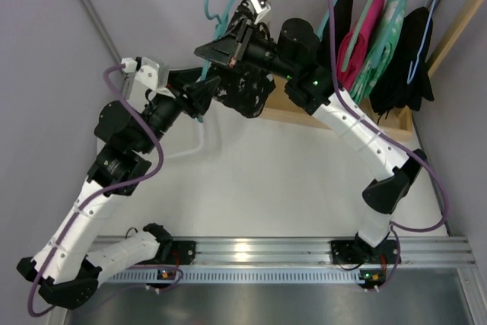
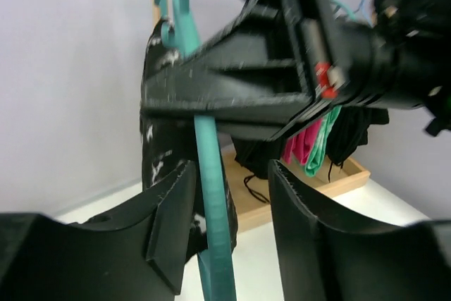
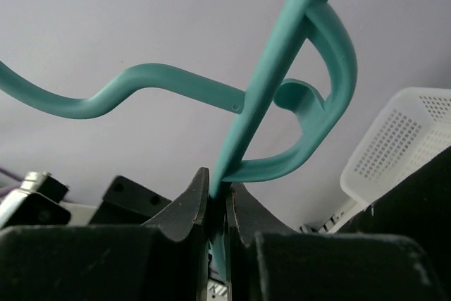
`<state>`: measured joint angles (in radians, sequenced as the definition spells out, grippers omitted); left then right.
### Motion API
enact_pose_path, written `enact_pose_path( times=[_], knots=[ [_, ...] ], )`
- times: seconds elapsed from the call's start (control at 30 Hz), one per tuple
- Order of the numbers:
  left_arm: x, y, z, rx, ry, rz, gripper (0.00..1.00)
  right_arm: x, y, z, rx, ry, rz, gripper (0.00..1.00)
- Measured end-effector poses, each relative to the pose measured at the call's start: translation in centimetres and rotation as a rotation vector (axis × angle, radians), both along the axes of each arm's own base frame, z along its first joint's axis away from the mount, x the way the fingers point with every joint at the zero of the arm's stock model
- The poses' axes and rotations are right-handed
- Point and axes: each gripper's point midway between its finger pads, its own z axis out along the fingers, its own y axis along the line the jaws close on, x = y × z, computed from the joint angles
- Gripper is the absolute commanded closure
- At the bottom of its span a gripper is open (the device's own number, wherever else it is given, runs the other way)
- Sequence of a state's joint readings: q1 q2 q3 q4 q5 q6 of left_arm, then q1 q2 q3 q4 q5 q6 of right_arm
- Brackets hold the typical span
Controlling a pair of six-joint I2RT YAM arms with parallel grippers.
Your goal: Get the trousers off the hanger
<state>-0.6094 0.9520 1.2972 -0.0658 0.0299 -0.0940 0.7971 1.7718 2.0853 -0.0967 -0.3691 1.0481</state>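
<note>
The teal hanger point(image 1: 216, 7) hangs in the air at the back, its curved hook uppermost. The trousers point(image 1: 245, 93), black with white splotches, are draped from it and show in the left wrist view as trousers point(image 2: 158, 151) behind the hanger bar point(image 2: 212, 195). My right gripper point(image 3: 218, 182) is shut on a thin strut of the hanger point(image 3: 262, 96), just below its hook. In the top view the right gripper point(image 1: 210, 51) sits above the cloth. My left gripper point(image 2: 231, 168) is open, with the hanger bar passing between its fingers close to the left one, unclamped.
A wooden rack point(image 1: 455, 27) at the back right carries other teal hangers with plain black point(image 1: 409, 58), pink point(image 1: 365, 36) and green point(image 1: 389, 28) garments over a wooden base point(image 1: 396, 121). A white mesh basket point(image 3: 403, 147) shows in the right wrist view. Grey walls close in on both sides.
</note>
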Motion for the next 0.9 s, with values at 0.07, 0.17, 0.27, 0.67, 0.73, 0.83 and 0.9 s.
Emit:
enact_pose_path(
  times=[0.07, 0.17, 0.27, 0.67, 0.73, 0.83, 0.9],
  knots=[
    [-0.9, 0.4, 0.9, -0.018, -0.027, -0.011, 0.44, -0.1, 0.1, -0.8, -0.022, -0.013, 0.023, 1.00],
    [-2.5, 1.6, 2.4, -0.047, -0.067, -0.008, 0.42, 0.1, 0.2, -2.4, -0.055, -0.011, 0.050, 1.00],
    [-3.3, 3.1, 3.4, -0.065, -0.088, 0.035, 0.41, 0.4, 0.1, -4.6, -0.090, 0.008, 0.076, 1.00],
    [-6.6, 8.9, -0.9, 0.080, -0.176, 0.208, 0.37, -1.6, -0.6, -7.9, -0.115, 0.058, 0.233, 1.00],
    [-7.1, 8.5, -3.7, 0.156, -0.193, 0.179, 0.36, -2.4, -1.0, -6.8, -0.093, 0.055, 0.252, 1.00],
    [-7.5, 7.5, -7.6, 0.268, -0.201, 0.117, 0.14, -3.5, -1.7, -5.2, -0.060, 0.050, 0.274, 1.00],
    [-7.7, 6.5, -10.2, 0.336, -0.209, 0.062, 0.13, -4.2, -2.2, -4.0, -0.037, 0.047, 0.283, 1.00]
  ],
)
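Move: The hanger's near arm still stands between the left hand's already half-open fingers. From that hand the trousers hang about 9 cm ahead, 8 cm to the right and slightly lower, with the white basket roughly 20 cm left, 10 cm farther out and some 45 cm below. The right hand already pinches the hanger; from it the trousers are about 4 cm ahead, 8 cm right and 9 cm lower. The left fingers come free of the hanger arm and spread wider; that hand backs off about 8 cm and swings left while rising slightly, then drops some 15 cm below the hanger, rolling its left side up. The right hand keeps its pinch on the hanger, sinks about 8 cm, then rises halfway again while drawing back, turning some 15 degrees counter-clockwise. ##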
